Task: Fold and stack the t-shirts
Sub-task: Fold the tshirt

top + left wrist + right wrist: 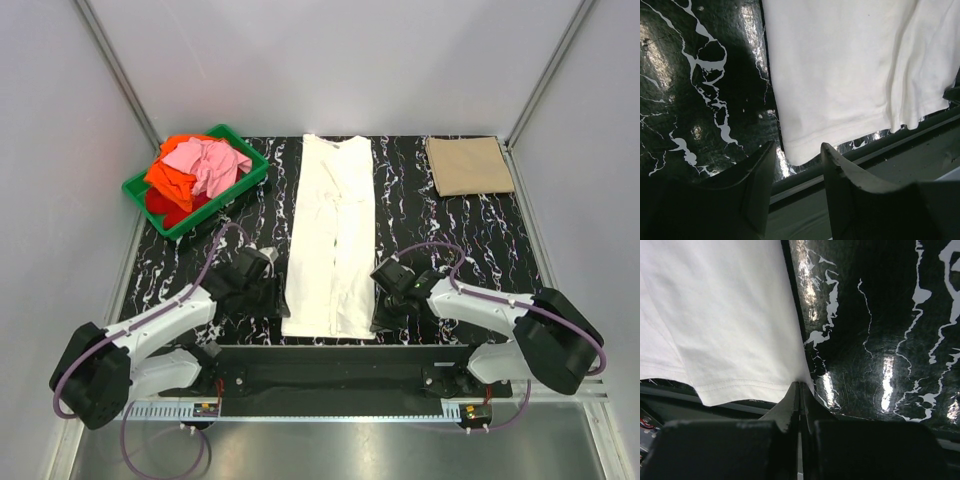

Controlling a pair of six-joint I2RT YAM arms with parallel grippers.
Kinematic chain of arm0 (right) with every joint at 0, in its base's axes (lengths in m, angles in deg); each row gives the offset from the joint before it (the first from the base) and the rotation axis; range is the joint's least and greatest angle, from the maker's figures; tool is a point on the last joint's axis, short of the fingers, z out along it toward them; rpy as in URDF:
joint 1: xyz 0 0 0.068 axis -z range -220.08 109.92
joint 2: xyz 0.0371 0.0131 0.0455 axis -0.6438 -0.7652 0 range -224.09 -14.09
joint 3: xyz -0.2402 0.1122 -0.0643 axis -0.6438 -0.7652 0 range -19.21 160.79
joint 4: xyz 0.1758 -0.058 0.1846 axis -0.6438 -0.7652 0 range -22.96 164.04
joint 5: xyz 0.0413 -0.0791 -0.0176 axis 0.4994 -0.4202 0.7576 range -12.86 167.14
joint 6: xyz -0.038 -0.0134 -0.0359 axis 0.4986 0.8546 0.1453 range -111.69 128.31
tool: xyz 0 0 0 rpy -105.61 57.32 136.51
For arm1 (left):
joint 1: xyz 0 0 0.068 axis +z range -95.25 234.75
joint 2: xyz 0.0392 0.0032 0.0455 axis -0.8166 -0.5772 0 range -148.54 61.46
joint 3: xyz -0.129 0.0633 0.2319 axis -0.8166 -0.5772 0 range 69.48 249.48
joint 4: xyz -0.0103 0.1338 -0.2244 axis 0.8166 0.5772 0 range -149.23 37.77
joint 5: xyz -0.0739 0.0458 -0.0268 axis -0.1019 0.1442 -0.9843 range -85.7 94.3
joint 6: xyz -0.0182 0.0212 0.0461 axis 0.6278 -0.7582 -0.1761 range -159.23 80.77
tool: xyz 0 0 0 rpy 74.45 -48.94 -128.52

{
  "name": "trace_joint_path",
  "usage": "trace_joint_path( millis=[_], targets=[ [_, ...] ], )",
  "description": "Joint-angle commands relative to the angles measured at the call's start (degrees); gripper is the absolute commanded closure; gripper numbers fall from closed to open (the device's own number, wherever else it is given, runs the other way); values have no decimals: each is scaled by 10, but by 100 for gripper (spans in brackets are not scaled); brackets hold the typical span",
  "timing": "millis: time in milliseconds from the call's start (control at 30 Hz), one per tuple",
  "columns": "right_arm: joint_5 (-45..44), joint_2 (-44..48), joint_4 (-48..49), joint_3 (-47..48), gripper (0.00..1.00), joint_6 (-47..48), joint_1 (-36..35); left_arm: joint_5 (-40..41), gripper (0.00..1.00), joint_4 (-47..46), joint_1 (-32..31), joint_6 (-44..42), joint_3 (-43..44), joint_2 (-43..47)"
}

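Note:
A white t-shirt [330, 240] lies folded into a long strip down the middle of the black marbled table, its hem at the near edge. My right gripper [383, 300] is shut on the hem's right corner; in the right wrist view the cloth [715, 315] runs into the closed fingertips [800, 385]. My left gripper [270, 290] stands open at the hem's left corner. In the left wrist view that corner [795, 157] sits just ahead of the gap between the fingers, and nothing is pinched. A folded tan t-shirt [468, 165] lies at the far right.
A green crate [225, 205] at the far left holds crumpled pink [205, 165], orange [165, 180] and red [160, 205] t-shirts. The table's near edge and the dark mounting rail [330, 375] run right below both grippers. Grey walls close in the sides.

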Motion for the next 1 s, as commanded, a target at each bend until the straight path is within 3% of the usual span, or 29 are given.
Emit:
trace_joint_path(
  millis=[0, 267, 433, 667, 800, 967],
  targets=[
    [-26, -16, 11, -8, 100, -15, -14, 14, 54, -32, -4, 19, -15, -5],
    [-26, -12, 4, -10, 99, -23, -23, 12, 56, -38, -36, 47, -42, 9],
    [-28, 26, -24, 13, 85, -35, -24, 17, 61, -38, -41, 61, -56, 19],
    [-27, 40, -41, 6, 78, -39, -23, 18, 66, -42, -51, 71, -66, 10],
    [-30, 47, -38, -9, 78, -52, -23, 16, 76, -49, -53, 68, -69, -4],
    [-19, 44, -11, -23, 78, -48, -23, 15, 96, -56, -58, 68, -71, -19]
  ],
)
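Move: The t-shirt's near left corner lies about 3 cm back from the left hand and 3 cm below, level with it sideways; the near right corner is some 20 cm to that hand's right and 3 cm back. From the right hand, whose shut fingers are at this right corner, the corner is about 1 cm back and 1 cm down, and the left corner about 20 cm left and 1 cm back. The table's front edge runs roughly 3 cm behind both corners. Back and down in about equal parts, nearly 5 cm in all, the left hand eases onto the shirt's near left corner with its wrist almost unturned, and shuts its half-open fingers to pinch the corner. The right hand holds nearly still at the near right corner, then opens its shut fingers slightly, letting the cloth go, while drawing back about 1 cm. ##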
